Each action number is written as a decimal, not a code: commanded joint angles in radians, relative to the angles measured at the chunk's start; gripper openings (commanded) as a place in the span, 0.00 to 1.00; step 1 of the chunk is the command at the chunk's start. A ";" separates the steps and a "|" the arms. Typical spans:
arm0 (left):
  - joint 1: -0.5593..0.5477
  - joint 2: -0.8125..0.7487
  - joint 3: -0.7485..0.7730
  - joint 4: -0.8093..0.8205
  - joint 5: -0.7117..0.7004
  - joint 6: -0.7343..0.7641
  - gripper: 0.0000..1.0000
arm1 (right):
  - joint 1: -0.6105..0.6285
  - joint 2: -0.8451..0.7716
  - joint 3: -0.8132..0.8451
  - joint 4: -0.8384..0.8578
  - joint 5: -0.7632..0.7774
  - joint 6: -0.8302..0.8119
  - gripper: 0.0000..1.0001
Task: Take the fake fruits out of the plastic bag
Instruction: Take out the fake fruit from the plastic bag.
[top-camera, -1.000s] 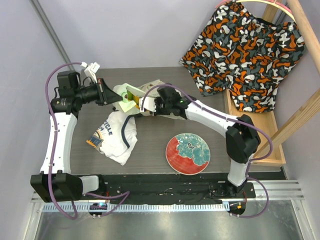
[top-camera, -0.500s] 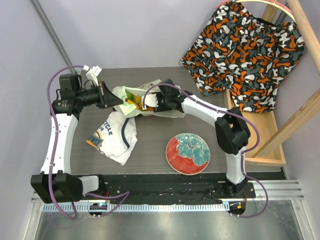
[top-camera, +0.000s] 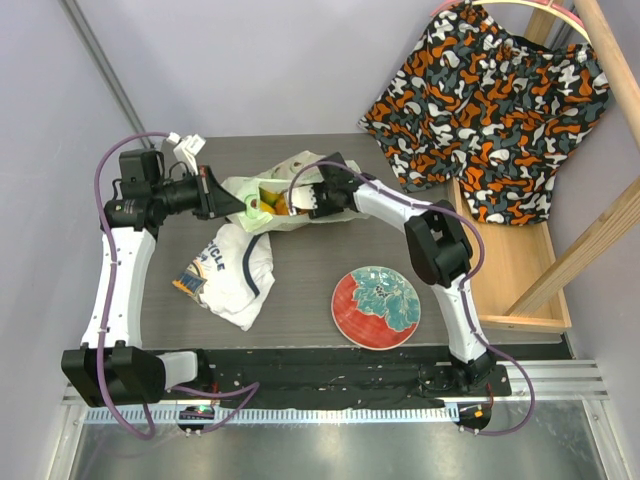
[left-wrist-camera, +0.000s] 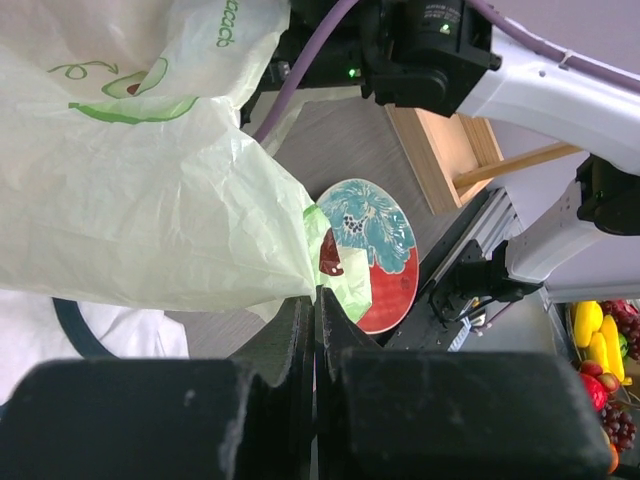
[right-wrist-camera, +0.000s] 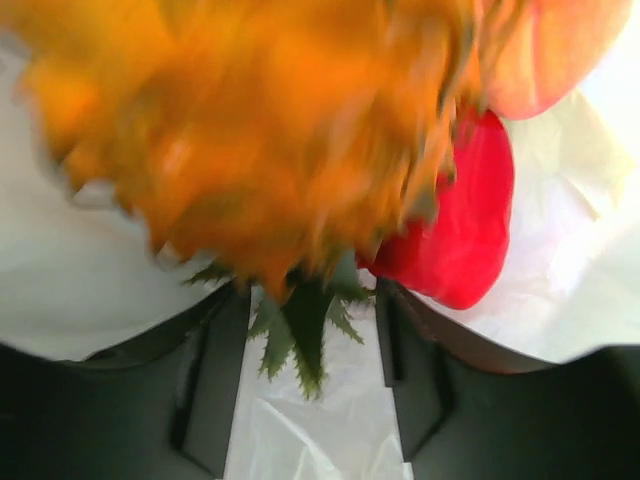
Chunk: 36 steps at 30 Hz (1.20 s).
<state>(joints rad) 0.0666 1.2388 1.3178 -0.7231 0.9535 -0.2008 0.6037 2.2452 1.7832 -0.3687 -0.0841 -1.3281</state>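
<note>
The pale-green plastic bag (top-camera: 285, 195) with avocado prints lies at the back of the table, its mouth facing right. My left gripper (top-camera: 228, 201) is shut on a fold of the plastic bag (left-wrist-camera: 150, 200), with the jaws of the left gripper (left-wrist-camera: 316, 297) pressed together on the film. My right gripper (top-camera: 305, 199) is inside the bag mouth. In the right wrist view the right gripper (right-wrist-camera: 312, 375) is open, with the orange pineapple (right-wrist-camera: 260, 130) blurred just ahead and its green crown (right-wrist-camera: 305, 335) lying between the fingers. A red fruit (right-wrist-camera: 465, 230) and an orange-pink rounded one (right-wrist-camera: 550, 50) sit beside it.
A white printed T-shirt (top-camera: 235, 270) lies in front of the bag. The red plate with teal pattern (top-camera: 377, 306) sits at the front centre. A patterned orange-black cloth (top-camera: 490, 100) hangs on a wooden rack (top-camera: 510, 270) at the right.
My right gripper has opened and pushed further back and into the bag mouth, its elbow swinging left. The bag has sunk lower; the left gripper keeps its hold.
</note>
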 joint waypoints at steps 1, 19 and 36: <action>0.009 -0.028 -0.011 0.001 0.021 0.021 0.02 | -0.002 -0.042 0.085 -0.093 -0.161 -0.010 0.52; 0.019 -0.022 -0.048 0.071 0.031 -0.043 0.00 | 0.008 -0.274 0.006 -0.167 -0.299 0.303 0.02; 0.019 0.037 -0.019 0.131 -0.021 -0.100 0.00 | 0.068 -0.567 -0.129 -0.185 -0.273 0.468 0.01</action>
<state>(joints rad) 0.0799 1.2560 1.2713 -0.6392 0.9581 -0.2794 0.6750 1.7721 1.6920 -0.5526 -0.3546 -0.9173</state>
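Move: The right hand is already inside the plastic bag, open around the green leaves of the spiky orange fake fruit. That fruit's body lies about 5 cm to its left, 3 cm back and 3 cm higher. The red fruit sits roughly 5 cm ahead and 4 cm left, about level, and the peach some 6 cm ahead and 9 cm left. From the left hand, which is pinching the bag's rim, the spiky fruit lies around 16 cm ahead, 10 cm right and 20 cm below. The right hand shuts its fingers on the green leaves while drawing back towards its base, then carries the spiky fruit steeply upward towards the bag's mouth, still coming back, for about 17 cm of rise and 12 cm of retreat in all. As it lifts, the wrist rolls some 25 degrees so the fingers swing up towards the left, while the left hand almost stays in place and keeps the bag's rim pinched. ##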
